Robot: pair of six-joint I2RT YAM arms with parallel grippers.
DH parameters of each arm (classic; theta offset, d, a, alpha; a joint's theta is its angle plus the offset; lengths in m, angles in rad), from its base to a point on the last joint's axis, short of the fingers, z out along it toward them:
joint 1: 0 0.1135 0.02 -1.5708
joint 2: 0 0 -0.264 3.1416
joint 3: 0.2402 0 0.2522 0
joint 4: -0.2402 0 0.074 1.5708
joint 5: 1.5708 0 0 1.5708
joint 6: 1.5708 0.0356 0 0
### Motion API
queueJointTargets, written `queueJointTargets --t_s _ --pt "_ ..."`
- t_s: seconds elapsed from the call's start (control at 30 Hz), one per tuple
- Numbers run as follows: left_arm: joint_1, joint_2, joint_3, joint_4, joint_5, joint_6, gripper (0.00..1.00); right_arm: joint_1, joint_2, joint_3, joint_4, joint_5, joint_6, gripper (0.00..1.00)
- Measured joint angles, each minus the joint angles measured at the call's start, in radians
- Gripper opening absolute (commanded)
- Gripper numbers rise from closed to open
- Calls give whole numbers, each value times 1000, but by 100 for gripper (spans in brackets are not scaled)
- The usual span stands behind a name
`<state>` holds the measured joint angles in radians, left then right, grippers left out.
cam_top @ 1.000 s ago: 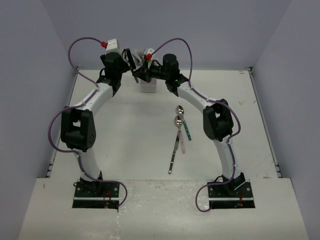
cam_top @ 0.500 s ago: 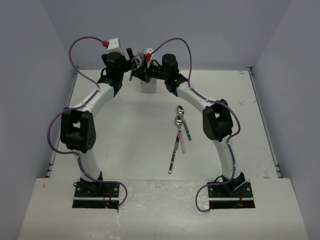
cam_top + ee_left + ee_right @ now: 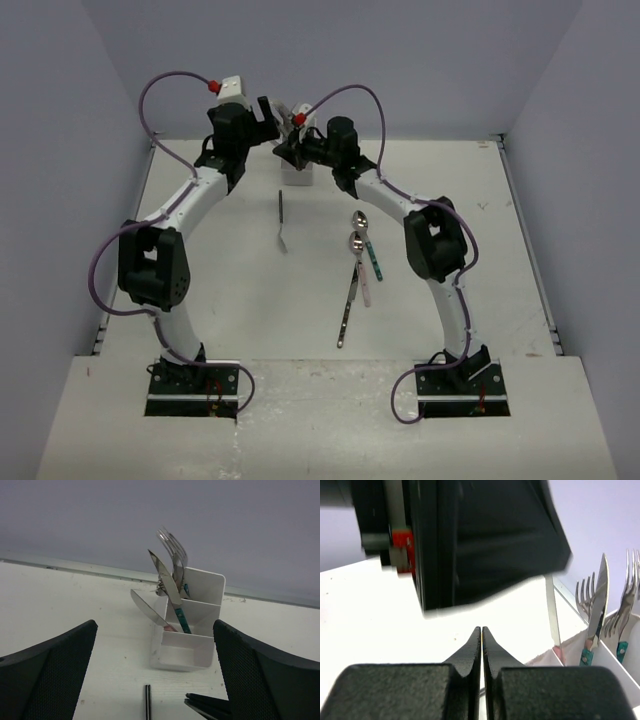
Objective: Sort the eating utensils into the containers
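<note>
The white holder [image 3: 192, 652] stands at the back of the table [image 3: 297, 176] with several forks [image 3: 172, 547] and knives [image 3: 167, 582] upright in its rear compartments. Its front compartment shows empty. A black-handled utensil [image 3: 282, 222] lies flat on the table in front of the holder; its handle end shows in the left wrist view [image 3: 148, 702]. My left gripper [image 3: 265, 108] is open and empty above and left of the holder [image 3: 155, 625]. My right gripper [image 3: 284, 152] is shut and empty [image 3: 481, 629], just in front of the holder [image 3: 612, 662].
Two spoons and a third utensil lie in a cluster right of centre, with teal [image 3: 374, 262], pink [image 3: 366, 287] and black [image 3: 347, 305] handles. The left wrist hardware [image 3: 480, 540] hangs close above my right fingers. The back wall stands just behind the holder.
The black-handled utensil was up at the left gripper by the holder and now lies on the table in front of it. The left gripper has stayed open and shifted slightly up.
</note>
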<state>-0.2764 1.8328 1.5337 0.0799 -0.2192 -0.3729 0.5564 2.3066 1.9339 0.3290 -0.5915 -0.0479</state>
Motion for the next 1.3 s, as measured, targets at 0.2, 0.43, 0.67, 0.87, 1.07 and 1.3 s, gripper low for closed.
queueJointTargets --t_s 0.2,0.43,0.67,0.87,1.07,1.3 --pt "46 -1 -1 -23 2 10 100 -9 -37 -60 -43 -2 -6 0" --pt "54 -70 -100 -39 0 81 100 -13 -163 -160 -195 9 -138 46" --pt "83 -103 -177 -125 160 186 100 -29 -303 -291 -307 90 -237 99" --pt "11 -81 -225 -263 214 254 100 -73 -421 -426 -349 227 -218 99" --pt "-90 19 -216 -385 193 282 100 -90 -501 -513 -373 345 -182 99" --pt "-92 101 -214 -479 178 288 92 -110 -586 -607 -388 430 -171 99"
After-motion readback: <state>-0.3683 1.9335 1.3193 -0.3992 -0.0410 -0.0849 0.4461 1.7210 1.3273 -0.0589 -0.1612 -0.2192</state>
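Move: The dropped dark-handled spoon lies on the table about 7 cm back from the left hand, 4 cm to its right and 26 cm below; the container is some 11 cm ahead and 8 cm right of that hand, 21 cm down. From the right hand, the green-handled spoon lies about 23 cm right, 10 cm back and 22 cm below, the pink-handled one some 20 cm right and 18 cm back, the dropped spoon 4 cm left and 3 cm back. The dropped spoon, by the join of bowl and handle, is what the left hand comes down to: swinging a little left first, then dropping some 22 cm and drawing back 14 cm, tipping steeply down and turning clockwise, fingers wide and not yet touching. The empty right hand clears away rightwards about 19 cm and slightly back, opening fully and turning clockwise above the far ends of the two other spoons. ##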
